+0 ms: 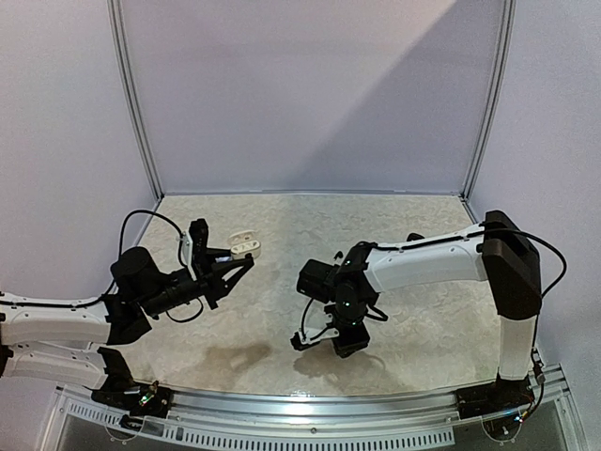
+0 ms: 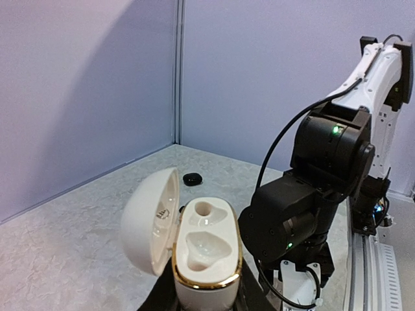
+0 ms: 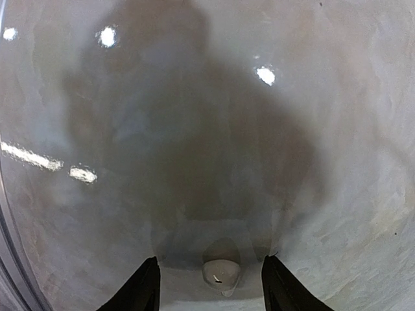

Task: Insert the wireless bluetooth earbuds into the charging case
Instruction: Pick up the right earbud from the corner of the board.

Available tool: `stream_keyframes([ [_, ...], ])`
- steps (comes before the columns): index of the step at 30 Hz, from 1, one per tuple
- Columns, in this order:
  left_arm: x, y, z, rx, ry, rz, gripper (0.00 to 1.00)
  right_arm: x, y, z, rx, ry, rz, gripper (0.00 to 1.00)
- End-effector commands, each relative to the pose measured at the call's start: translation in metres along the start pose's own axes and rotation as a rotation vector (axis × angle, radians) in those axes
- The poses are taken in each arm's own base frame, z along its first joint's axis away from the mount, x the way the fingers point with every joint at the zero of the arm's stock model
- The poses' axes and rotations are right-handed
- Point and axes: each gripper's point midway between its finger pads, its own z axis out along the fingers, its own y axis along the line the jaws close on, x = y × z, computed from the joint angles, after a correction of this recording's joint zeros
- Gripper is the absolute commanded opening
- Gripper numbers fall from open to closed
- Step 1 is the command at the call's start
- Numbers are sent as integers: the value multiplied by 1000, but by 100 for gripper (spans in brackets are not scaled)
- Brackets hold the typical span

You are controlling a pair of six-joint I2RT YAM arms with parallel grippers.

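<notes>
The charging case point(image 2: 206, 253) is white with a gold rim. Its lid hangs open to the left and both wells are bare. My left gripper point(image 2: 207, 299) is shut on the case's lower body and holds it upright above the table; from above, the charging case point(image 1: 245, 242) shows at the tip of the left gripper point(image 1: 232, 257). A white earbud point(image 3: 222, 272) lies on the table between the fingers of my right gripper point(image 3: 211, 288). That gripper is open, with a gap on each side of the earbud. In the top view the right gripper point(image 1: 340, 340) points down at the table.
A small black pebble-like item point(image 2: 191, 179) lies on the table beyond the case. The right arm's dark wrist point(image 2: 311, 194) stands close to the right of the held case. Grey walls point(image 1: 310, 94) close off the back and sides of the table.
</notes>
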Motion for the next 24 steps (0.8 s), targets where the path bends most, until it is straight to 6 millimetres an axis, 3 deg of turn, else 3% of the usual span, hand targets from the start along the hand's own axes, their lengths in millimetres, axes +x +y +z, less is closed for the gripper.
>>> stream_keyframes([
  [1,-8,-1,2,8,-14,17,0,1,-2,9,1,23,-15,49],
  [7,-7,-1,2,10,-13,19,0,3,-4,12,7,36,10,33],
  [15,-7,-2,1,13,-12,19,0,1,-7,14,7,44,53,19],
  [21,-8,0,2,5,-14,18,0,-12,-20,-6,46,-12,148,8],
  [24,-12,3,1,-12,-28,26,0,-23,-38,-33,109,-110,264,4],
])
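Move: The right earbud lies on the board almost directly beneath the right hand, about 1 cm below and barely forward, between its open fingers. The charging case, held open in the left hand, is some 21 cm left, 6 cm ahead and 23 cm up; a black earbud lies some 28 cm ahead and 1 cm left. From the left hand, the right earbud lies roughly 20 cm right, 4 cm back and 23 cm down. The right hand closes and pinches the earbud, creeping about 1 cm forward, then starts easing left and up. ##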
